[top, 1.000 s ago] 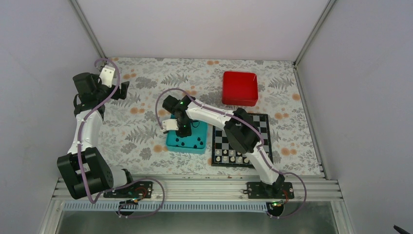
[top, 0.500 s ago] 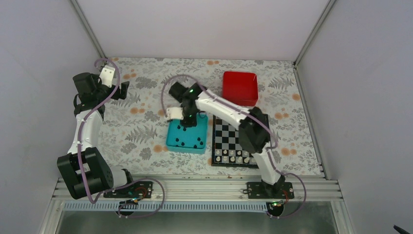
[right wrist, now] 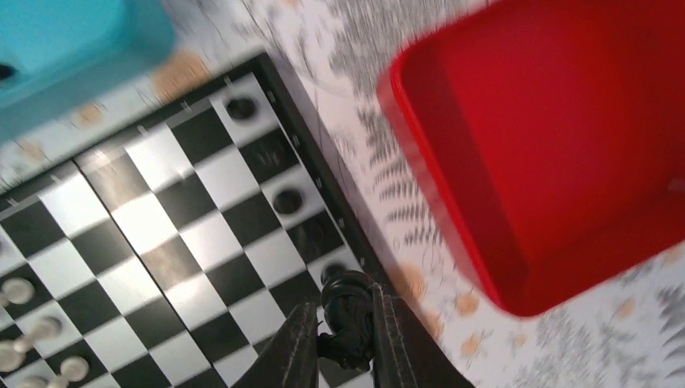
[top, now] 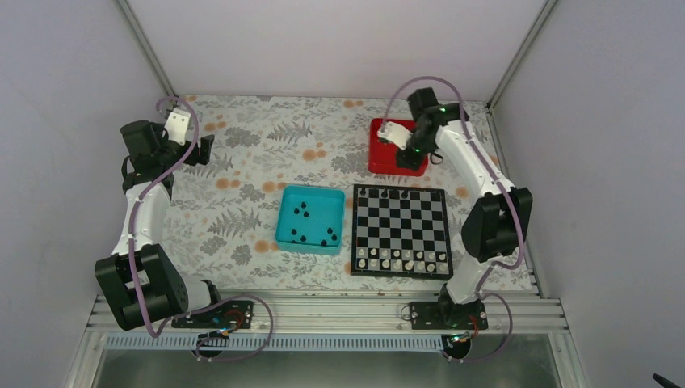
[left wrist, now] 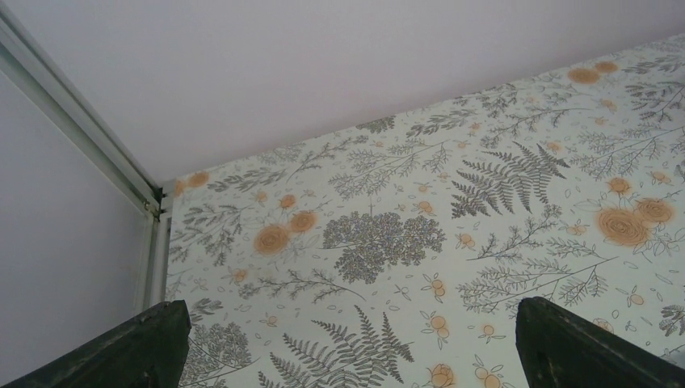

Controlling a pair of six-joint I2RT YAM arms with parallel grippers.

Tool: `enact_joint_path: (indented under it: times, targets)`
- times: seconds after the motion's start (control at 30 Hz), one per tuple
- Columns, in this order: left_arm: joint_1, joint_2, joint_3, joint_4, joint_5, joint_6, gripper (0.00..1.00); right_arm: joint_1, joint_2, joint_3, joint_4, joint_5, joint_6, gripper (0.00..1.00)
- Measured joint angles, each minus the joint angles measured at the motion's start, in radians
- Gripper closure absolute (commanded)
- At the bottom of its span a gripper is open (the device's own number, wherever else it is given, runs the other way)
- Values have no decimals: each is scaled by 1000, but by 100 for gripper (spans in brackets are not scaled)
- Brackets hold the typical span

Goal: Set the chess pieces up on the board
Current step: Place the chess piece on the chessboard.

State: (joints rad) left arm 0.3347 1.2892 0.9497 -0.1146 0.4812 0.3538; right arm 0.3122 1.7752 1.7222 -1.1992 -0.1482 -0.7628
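Observation:
Held off the surface, a black chess piece (right wrist: 346,293) sits between the fingers of my right gripper (right wrist: 346,322), which is shut on it. It hangs above the far edge of the checkered board (right wrist: 187,236), beside the red tray (right wrist: 565,153). From above, the right gripper (top: 413,155) is at the red tray's near edge, just beyond the board (top: 400,229). Five black pieces (top: 384,192) stand on the board's far row. The teal tray (top: 284,233) holds several more black pieces (top: 305,214). Far off at the left, my left gripper (top: 202,149) is open and empty.
Pale pieces (top: 400,260) fill the board's near rows. The red tray (top: 386,141) looks empty inside. In the left wrist view only the floral cloth shows between the left gripper's (left wrist: 355,347) wide-set jaws, with the enclosure wall and a metal corner post (left wrist: 153,202) beyond.
The right arm has swung from above the teal tray across to the board's far right edge by the red tray, carrying a black piece. The left arm has not moved.

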Motion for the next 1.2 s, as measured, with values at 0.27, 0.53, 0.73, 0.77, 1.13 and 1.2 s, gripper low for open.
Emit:
enact_joint_path:
  times: [0.27, 0.53, 0.73, 0.77, 1.13, 1.2]
  targets:
    - [0, 0, 0, 0, 1, -3, 0, -154, -4, -204, 37, -7, -37, 86]
    - [0, 0, 0, 0, 1, -3, 0, -237, 24, -250, 93, -23, -56, 85]
    - [0, 0, 0, 0, 1, -3, 0, -283, 56, -293, 124, -15, -61, 84]
    - [0, 0, 0, 0, 1, -3, 0, -286, 60, -298, 126, -13, -62, 84]
    - [0, 0, 0, 0, 1, -3, 0, -294, 117, -337, 159, 13, -66, 83]
    - [0, 0, 0, 0, 1, -3, 0, -295, 121, -339, 166, 16, -66, 83]
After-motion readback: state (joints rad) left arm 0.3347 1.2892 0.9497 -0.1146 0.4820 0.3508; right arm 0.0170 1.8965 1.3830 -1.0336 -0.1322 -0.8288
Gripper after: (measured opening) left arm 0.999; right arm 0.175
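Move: The right hand already holds a black piece; its goal, the empty g8 square in the board's far row, lies about 12 cm right, 2 cm back and 17 cm below. The black piece on e8 stands some 7 cm left of that square, level with it; the red box's middle is about 9 cm left and 14 cm beyond the square. From the left hand, g8 is roughly 70 cm right, 5 cm back and 22 cm below. The right hand lowers the gripped black piece about 14 cm while carrying it 12 cm right, to g8. ##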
